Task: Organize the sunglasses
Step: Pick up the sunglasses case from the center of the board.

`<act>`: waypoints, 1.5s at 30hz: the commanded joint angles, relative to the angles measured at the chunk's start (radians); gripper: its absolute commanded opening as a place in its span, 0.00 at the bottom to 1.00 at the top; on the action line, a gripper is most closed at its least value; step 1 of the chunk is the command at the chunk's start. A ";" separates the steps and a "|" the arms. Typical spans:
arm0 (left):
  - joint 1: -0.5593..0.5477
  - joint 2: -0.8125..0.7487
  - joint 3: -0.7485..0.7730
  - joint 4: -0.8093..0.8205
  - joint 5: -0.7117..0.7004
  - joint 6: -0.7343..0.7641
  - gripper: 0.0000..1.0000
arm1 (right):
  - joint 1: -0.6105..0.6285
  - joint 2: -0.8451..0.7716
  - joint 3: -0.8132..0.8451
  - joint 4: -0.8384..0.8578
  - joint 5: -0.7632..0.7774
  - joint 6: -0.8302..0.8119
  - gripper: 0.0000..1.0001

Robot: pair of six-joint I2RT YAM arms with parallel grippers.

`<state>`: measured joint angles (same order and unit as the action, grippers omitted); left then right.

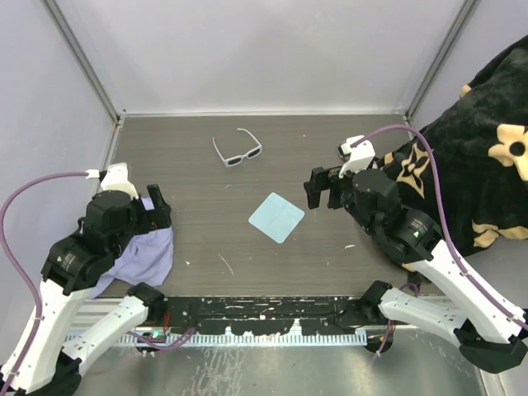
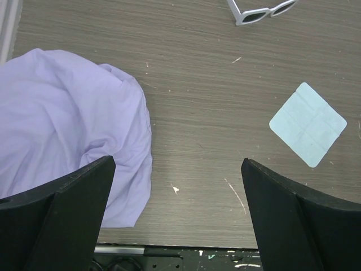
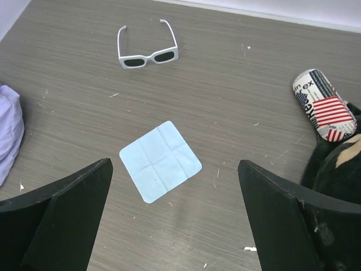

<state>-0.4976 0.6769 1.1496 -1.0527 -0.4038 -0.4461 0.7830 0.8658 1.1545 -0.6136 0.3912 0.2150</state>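
The sunglasses (image 1: 238, 152) have a white frame and dark lenses and lie with temples unfolded on the far middle of the table; they also show in the left wrist view (image 2: 260, 11) and the right wrist view (image 3: 148, 55). My left gripper (image 1: 158, 208) (image 2: 177, 164) is open and empty at the near left, beside a lavender cloth (image 1: 144, 256). My right gripper (image 1: 322, 190) (image 3: 175, 165) is open and empty, above the table to the right of a light blue square cloth (image 1: 276, 217) (image 3: 160, 161). The sunglasses are apart from both grippers.
A flag-patterned soft case (image 3: 324, 104) lies at the right, against a black flowered blanket (image 1: 478, 165). The lavender cloth (image 2: 62, 124) covers the near left corner. Grey walls enclose the table on the left, back and right.
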 commanded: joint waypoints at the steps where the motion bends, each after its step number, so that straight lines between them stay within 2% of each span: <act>1: -0.005 0.008 0.035 0.013 0.007 0.039 0.98 | 0.009 -0.018 0.001 0.027 0.013 0.048 1.00; 11: -0.006 0.008 0.052 0.005 -0.008 0.076 0.98 | 0.011 0.009 0.031 -0.049 0.078 0.096 1.00; 17: -0.008 0.031 0.056 0.019 0.037 0.106 0.98 | 0.011 0.084 0.081 -0.192 0.170 0.229 1.00; 24: -0.007 0.115 0.056 0.068 0.109 0.146 0.98 | -0.035 0.201 0.071 -0.271 0.070 0.279 1.00; 27: -0.007 0.153 0.060 0.104 0.133 0.156 0.98 | -0.036 0.223 0.043 -0.260 0.132 0.265 1.00; 32: -0.007 0.245 0.091 0.127 0.162 0.189 0.98 | -0.106 0.333 0.098 -0.280 0.149 0.150 1.00; 36: -0.008 0.276 0.085 0.142 0.117 0.208 0.98 | -0.158 0.467 0.174 -0.262 0.158 0.004 1.00; 39: -0.007 0.265 0.050 0.157 0.083 0.184 0.98 | -0.194 0.587 0.258 -0.258 0.251 -0.104 1.00; 42: -0.007 0.241 0.000 0.179 0.101 0.171 0.98 | -0.261 0.692 0.304 -0.188 0.286 -0.224 1.00; 45: -0.007 0.223 -0.028 0.183 0.106 0.150 0.98 | -0.351 0.774 0.335 -0.109 0.248 -0.326 1.00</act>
<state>-0.5022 0.9325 1.1545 -0.9249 -0.2924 -0.2768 0.5270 1.5826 1.4227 -0.8318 0.6029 0.0814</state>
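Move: Some 36 cm ahead of the right hand, 16 cm to its right and about 30 cm below lies the printed sunglasses case, at the blanket's edge. From that same hand and just as far below, the white sunglasses lie about 40 cm ahead and 25 cm left, and the light-blue cloth roughly 12 cm ahead and 12 cm left. For the left hand the case is far off, about 38 cm ahead, 60 cm right and 26 cm down. Sinking first, then swinging forward in the last half second as the drop goes on, the empty right hand heads for the case, some 14 cm down, 12 forward and 6 right. Its wrist tips down, rolls left side lowest by over 30 degrees and turns clockwise, fingers staying wide open. The empty left hand, also open, eases about 5 cm forward, 4 right and slightly down. ##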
